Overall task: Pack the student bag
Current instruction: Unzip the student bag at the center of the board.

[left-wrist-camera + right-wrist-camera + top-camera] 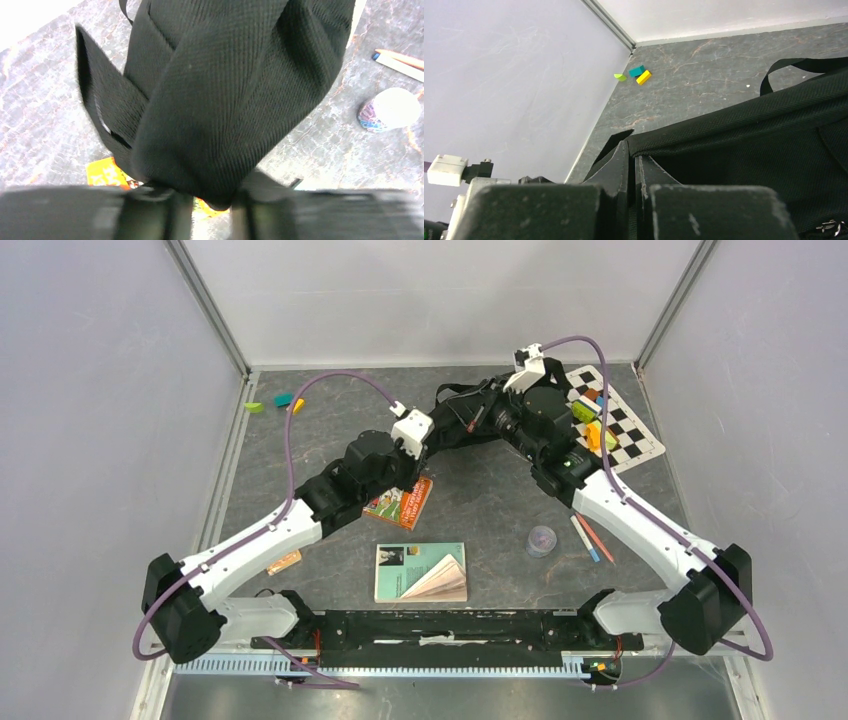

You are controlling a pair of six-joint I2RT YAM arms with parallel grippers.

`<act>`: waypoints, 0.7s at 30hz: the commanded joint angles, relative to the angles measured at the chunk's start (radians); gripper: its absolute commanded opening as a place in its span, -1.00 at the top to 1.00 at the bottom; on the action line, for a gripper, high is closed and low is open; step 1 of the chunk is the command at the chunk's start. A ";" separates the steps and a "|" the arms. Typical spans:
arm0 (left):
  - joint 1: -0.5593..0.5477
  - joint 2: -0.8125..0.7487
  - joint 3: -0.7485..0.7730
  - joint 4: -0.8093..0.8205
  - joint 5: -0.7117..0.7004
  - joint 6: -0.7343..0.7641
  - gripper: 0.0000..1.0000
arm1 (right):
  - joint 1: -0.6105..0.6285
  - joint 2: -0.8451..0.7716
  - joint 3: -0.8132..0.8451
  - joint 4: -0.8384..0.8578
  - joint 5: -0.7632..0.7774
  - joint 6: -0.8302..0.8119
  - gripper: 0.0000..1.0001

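The student bag (470,416) is a black fabric backpack held up above the back middle of the table, between my two arms. In the left wrist view a thick fold of the bag (225,90) hangs down between my blurred fingers (175,215). My left gripper (212,210) presses on that fold from both sides; from above, the left gripper (430,437) is at the bag's left end. My right gripper (633,150) is shut on the thin hem of the bag (744,150), its jaws nearly together. From above, the right gripper (503,412) sits over the bag's middle.
An orange book (400,502) lies under my left wrist, and an open book (420,572) lies near the front. A small patterned roll (541,540) and pencils (590,538) are right of centre. A checkered mat (630,430) with coloured blocks is back right. Blocks (275,402) are back left.
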 commanded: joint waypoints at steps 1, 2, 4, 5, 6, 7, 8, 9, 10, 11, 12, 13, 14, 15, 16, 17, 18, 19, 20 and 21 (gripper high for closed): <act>-0.009 -0.025 -0.008 0.094 -0.005 -0.034 0.69 | 0.032 -0.092 -0.012 0.147 -0.013 0.001 1.00; -0.009 -0.045 -0.015 0.103 -0.017 -0.039 0.91 | 0.032 -0.105 -0.022 0.141 -0.007 -0.011 1.00; -0.009 -0.097 -0.062 0.158 -0.026 -0.040 0.96 | 0.032 -0.129 -0.032 0.103 0.011 -0.058 0.91; -0.009 -0.131 -0.090 0.186 -0.028 -0.040 0.96 | 0.031 -0.141 -0.031 0.072 0.041 -0.098 0.77; -0.008 -0.162 -0.110 0.227 -0.028 -0.038 0.96 | 0.032 -0.149 -0.022 0.037 0.062 -0.134 0.58; -0.007 -0.180 -0.123 0.240 -0.026 -0.031 0.96 | 0.031 -0.156 -0.008 -0.008 0.089 -0.179 0.33; -0.008 -0.196 -0.123 0.239 -0.022 -0.023 0.96 | 0.031 -0.165 0.005 -0.046 0.113 -0.219 0.06; -0.008 -0.203 -0.113 0.228 -0.018 -0.013 0.96 | 0.031 -0.173 0.023 -0.089 0.140 -0.267 -0.18; -0.007 -0.202 -0.095 0.205 -0.014 -0.007 0.96 | 0.031 -0.182 0.038 -0.138 0.169 -0.316 -0.42; -0.005 -0.190 -0.073 0.173 -0.008 -0.002 0.96 | 0.030 -0.191 0.058 -0.180 0.199 -0.346 -0.58; -0.003 -0.179 -0.045 0.131 -0.004 0.000 0.96 | 0.030 -0.202 0.073 -0.223 0.232 -0.377 -0.71; -0.002 -0.165 -0.026 0.101 -0.002 -0.001 0.96 | 0.030 -0.217 0.080 -0.252 0.261 -0.402 -0.78; 0.001 -0.154 -0.009 0.084 0.002 -0.005 0.96 | 0.030 -0.235 0.081 -0.283 0.280 -0.419 -0.83; 0.003 -0.144 0.001 0.068 0.001 -0.014 0.96 | 0.030 -0.254 0.076 -0.309 0.302 -0.430 -0.86; 0.005 -0.134 0.013 0.055 -0.003 -0.020 0.96 | 0.030 -0.275 0.061 -0.330 0.318 -0.433 -0.88; 0.008 -0.127 0.024 0.039 -0.007 -0.028 0.96 | 0.030 -0.299 0.042 -0.350 0.334 -0.435 -0.89; 0.011 -0.118 0.034 0.023 -0.014 -0.032 0.96 | 0.029 -0.318 0.014 -0.359 0.345 -0.439 -0.90; 0.016 -0.113 0.046 0.009 -0.021 -0.037 0.96 | 0.029 -0.343 -0.021 -0.370 0.351 -0.441 -0.90; 0.023 -0.107 0.054 -0.003 -0.025 -0.041 0.96 | 0.025 -0.366 -0.048 -0.376 0.363 -0.438 -0.93; 0.035 -0.102 0.060 -0.010 -0.020 -0.048 0.96 | 0.021 -0.384 -0.083 -0.379 0.368 -0.433 -0.95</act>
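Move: The student bag's hanging near corner is already between my left fingers, right at the hand point; the orange book lies some 20 cm below it, about 3 cm ahead and 4 cm left. The green book is about 14 cm nearer than my left hand and 2 cm to its right, at the same depth. From my right hand, which still pinches the bag's upper edge, that corner is roughly 7 cm back, 9 cm left and 10 cm lower. I close my left fingers from half open onto the bag's corner, then keep that pinch while easing the hand about 2 cm up and 2 cm left. My right hand draws back about 3 cm, opens wide and lets go of the upper edge, then swings right and up, ending some 10 cm to the right, its left side rolling down about 20 degrees. ##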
